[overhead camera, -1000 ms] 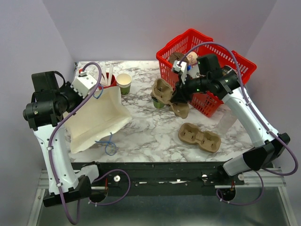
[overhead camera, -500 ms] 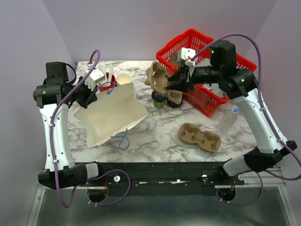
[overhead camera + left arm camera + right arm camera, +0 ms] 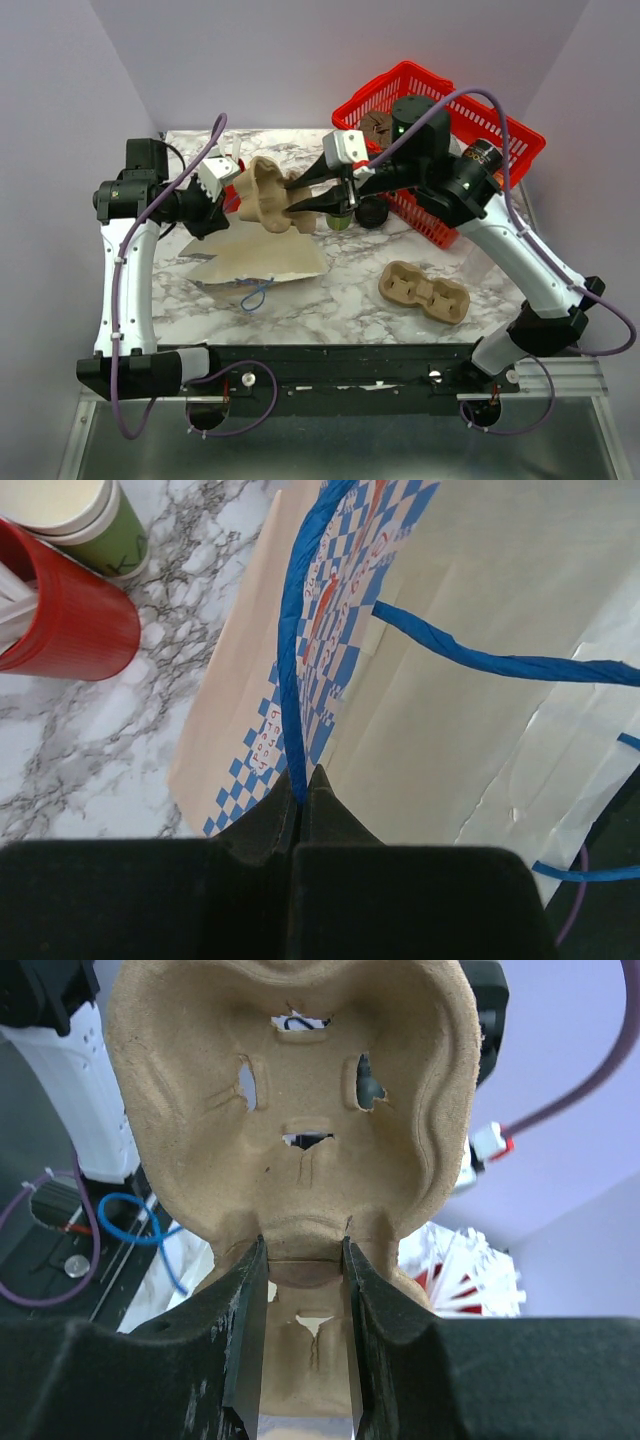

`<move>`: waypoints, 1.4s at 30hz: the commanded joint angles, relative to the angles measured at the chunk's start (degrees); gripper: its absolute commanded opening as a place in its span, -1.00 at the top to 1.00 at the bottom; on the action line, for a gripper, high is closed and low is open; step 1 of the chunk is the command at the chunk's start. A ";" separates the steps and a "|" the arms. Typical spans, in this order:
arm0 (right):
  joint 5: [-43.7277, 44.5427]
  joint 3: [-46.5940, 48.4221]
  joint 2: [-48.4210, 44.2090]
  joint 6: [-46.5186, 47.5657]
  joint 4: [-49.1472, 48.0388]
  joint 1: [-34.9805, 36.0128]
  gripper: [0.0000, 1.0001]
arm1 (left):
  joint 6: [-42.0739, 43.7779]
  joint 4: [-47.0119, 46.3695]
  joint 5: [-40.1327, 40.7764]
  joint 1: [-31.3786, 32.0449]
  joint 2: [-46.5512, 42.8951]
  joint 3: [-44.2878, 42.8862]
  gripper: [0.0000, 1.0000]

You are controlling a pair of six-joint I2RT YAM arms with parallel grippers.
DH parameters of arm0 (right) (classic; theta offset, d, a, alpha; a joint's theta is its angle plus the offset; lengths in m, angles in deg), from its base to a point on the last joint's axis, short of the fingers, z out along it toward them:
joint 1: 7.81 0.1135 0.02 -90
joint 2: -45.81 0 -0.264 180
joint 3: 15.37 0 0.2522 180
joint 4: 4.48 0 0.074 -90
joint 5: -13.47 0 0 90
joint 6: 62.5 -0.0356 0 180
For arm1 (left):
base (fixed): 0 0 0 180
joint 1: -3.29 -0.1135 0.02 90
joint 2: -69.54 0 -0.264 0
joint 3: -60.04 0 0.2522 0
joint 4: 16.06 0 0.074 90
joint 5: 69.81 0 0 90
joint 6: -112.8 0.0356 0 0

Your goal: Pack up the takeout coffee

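Observation:
The takeout coffee [image 3: 342, 221], an olive-green cup, stands mid-table, its top hidden behind my right fingers. A round black lid [image 3: 372, 212] shows just right of it; what lies under it I cannot tell. My right gripper [image 3: 300, 196] [image 3: 305, 1250] is shut on the middle ridge of a brown pulp cup carrier [image 3: 266, 194] [image 3: 290, 1090], held in the air on edge. My left gripper [image 3: 216, 190] [image 3: 303, 780] is shut on the blue handle [image 3: 300, 630] of a cream paper bag [image 3: 268, 258] [image 3: 470, 600] that sags onto the table.
A red cup [image 3: 70, 620] with white sticks and a lidless green paper cup [image 3: 95, 520] stand at the back left. A second pulp carrier [image 3: 425, 292] lies front right. A red basket [image 3: 500, 130] stands back right.
My right gripper has carried the carrier left from beside the basket to above the bag. My left gripper moved right with the handle, and the bag slumped flatter.

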 commanded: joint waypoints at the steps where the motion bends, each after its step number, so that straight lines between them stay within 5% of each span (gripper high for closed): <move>1: -5.47 1.67 3.82 -7.41 -8.47 1.54 0.99 | -4.25 2.73 -2.31 2.03 -1.72 1.93 1.00; 14: -5.13 -3.61 2.24 -6.81 -10.06 4.70 0.99 | -8.20 9.49 -1.43 3.70 1.09 -8.27 1.00; 30: 1.55 -11.25 2.06 11.03 1.27 7.17 0.99 | -10.49 9.49 -1.87 5.99 -0.75 -7.83 1.00; 42: 18.86 -7.83 7.16 19.57 10.86 12.44 0.99 | -17.26 7.21 -1.44 7.39 -2.24 -5.55 1.00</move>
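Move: The right hand holds the cup carrier high, fingers pointing left; the middle of the paper bag's mouth lies some 5 cm left, 3 cm ahead and 19 cm below it. From the left hand, which holds the bag's rim, the mouth's middle is about 11 cm right, 3 cm back and slightly lower. On the table, from the right hand: straw cup 31 cm ahead, 17 left; black lid 27 ahead, 14 right; spare carrier 10 ahead, 25 right. Still gripping the cup carrier, the right hand eases left and a little down and back, then lowers it steeply into the paper bag's mouth, about 15 cm down in all, its fingertips tipping down some 20 degrees. The left hand keeps its pinch on the bag's rim by the blue handle, dips briefly, lifts to about 4 cm above its start and draws the rim some 3 cm right. ##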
